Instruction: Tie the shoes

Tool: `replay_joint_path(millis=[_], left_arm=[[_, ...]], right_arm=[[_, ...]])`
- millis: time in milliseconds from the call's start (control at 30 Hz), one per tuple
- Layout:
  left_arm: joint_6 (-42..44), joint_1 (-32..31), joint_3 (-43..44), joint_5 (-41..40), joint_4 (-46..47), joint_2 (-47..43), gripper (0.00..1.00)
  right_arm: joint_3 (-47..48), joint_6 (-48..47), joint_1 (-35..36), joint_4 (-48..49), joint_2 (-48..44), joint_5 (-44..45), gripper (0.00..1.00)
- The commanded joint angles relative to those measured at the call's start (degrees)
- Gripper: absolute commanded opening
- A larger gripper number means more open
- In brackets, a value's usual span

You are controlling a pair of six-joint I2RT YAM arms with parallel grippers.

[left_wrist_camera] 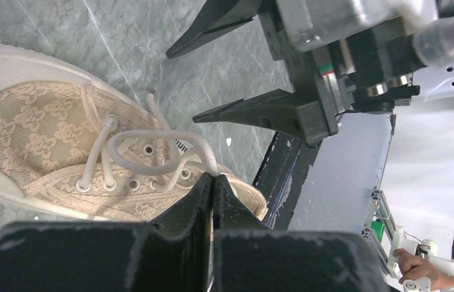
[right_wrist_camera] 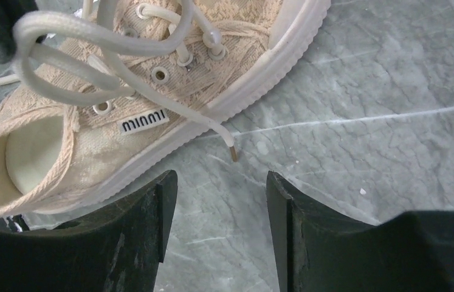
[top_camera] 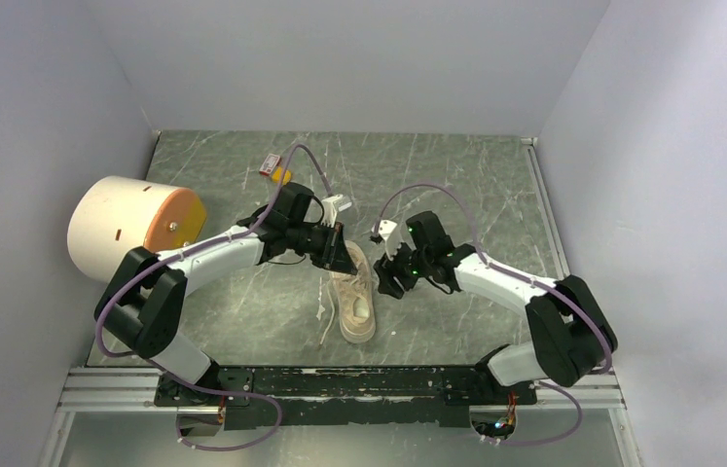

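Note:
A small cream sneaker (top_camera: 356, 300) lies in the middle of the table, its heel toward the arms' bases. Over its tongue my left gripper (left_wrist_camera: 213, 177) is shut on a white lace (left_wrist_camera: 151, 139) that curves in a loop across the eyelets. My right gripper (right_wrist_camera: 221, 182) stands open just right of the shoe (right_wrist_camera: 151, 79), nothing between its fingers (right_wrist_camera: 151, 207). A loose lace end (right_wrist_camera: 224, 137) with a brown tip hangs over the sole onto the marble just ahead of those fingers. In the left wrist view the right gripper's black fingers (left_wrist_camera: 254, 112) hover spread above the shoe (left_wrist_camera: 36, 134).
A large cream-and-orange cylinder (top_camera: 130, 226) lies at the table's left edge. A small yellow and red item (top_camera: 276, 170) sits at the back. The black base rail (top_camera: 359, 379) runs along the near edge. White walls enclose the green marble table (top_camera: 456, 175).

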Motion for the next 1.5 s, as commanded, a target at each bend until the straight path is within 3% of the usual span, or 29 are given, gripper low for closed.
replay_joint_path(millis=[0,233,300,367,433,800,1333,1467], left_arm=[[-0.8,-0.3,0.9,0.7,0.8,-2.0,0.05],[-5.2,-0.2,-0.7,2.2,5.1,-3.4,0.05],[-5.5,-0.2,-1.0,2.1,5.5,-4.0,0.05],[-5.3,-0.2,-1.3,1.7,5.1,-4.4,0.05],[-5.0,-0.2,-1.7,1.4,4.5,-4.6,0.05],[-4.1,0.0,-3.9,0.2,3.1,-7.1,0.05],[-1.5,0.2,-0.3,1.2,2.4,-1.4,0.05],[-1.7,0.2,-0.7,1.6,3.3,-1.2,0.05]], right_arm=[[0.4,-1.4,1.0,5.7,2.4,-1.6,0.59],[2.5,2.7,1.5,10.4,9.4,-5.1,0.50],[2.7,4.0,1.4,11.3,10.0,-5.3,0.41],[2.2,5.0,1.0,13.3,8.9,-4.5,0.17],[2.4,5.0,-0.1,10.3,6.6,-3.2,0.01],[8.6,3.2,-4.8,-14.8,-6.1,10.8,0.00],[25.5,3.3,-5.1,-23.8,-17.8,-4.6,0.00],[30.6,5.6,-5.1,-24.0,-17.5,-3.0,0.00]])
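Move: The loose lace end lies about 3 cm to the open right hand's left, 1 cm ahead and 3 cm below, beside the shoe. The shoe's middle is some 8 cm left of that hand, level with it fore and aft and 1 cm below. The left gripper's closed tips, holding the other lace, are about 8 cm left, straight across and 7 cm above. From the left hand, the loose end is roughly 5 cm right, 1 cm ahead and 10 cm below. The right hand dips left, pinches the loose lace end and lifts it about 25 cm; the left keeps hold. ##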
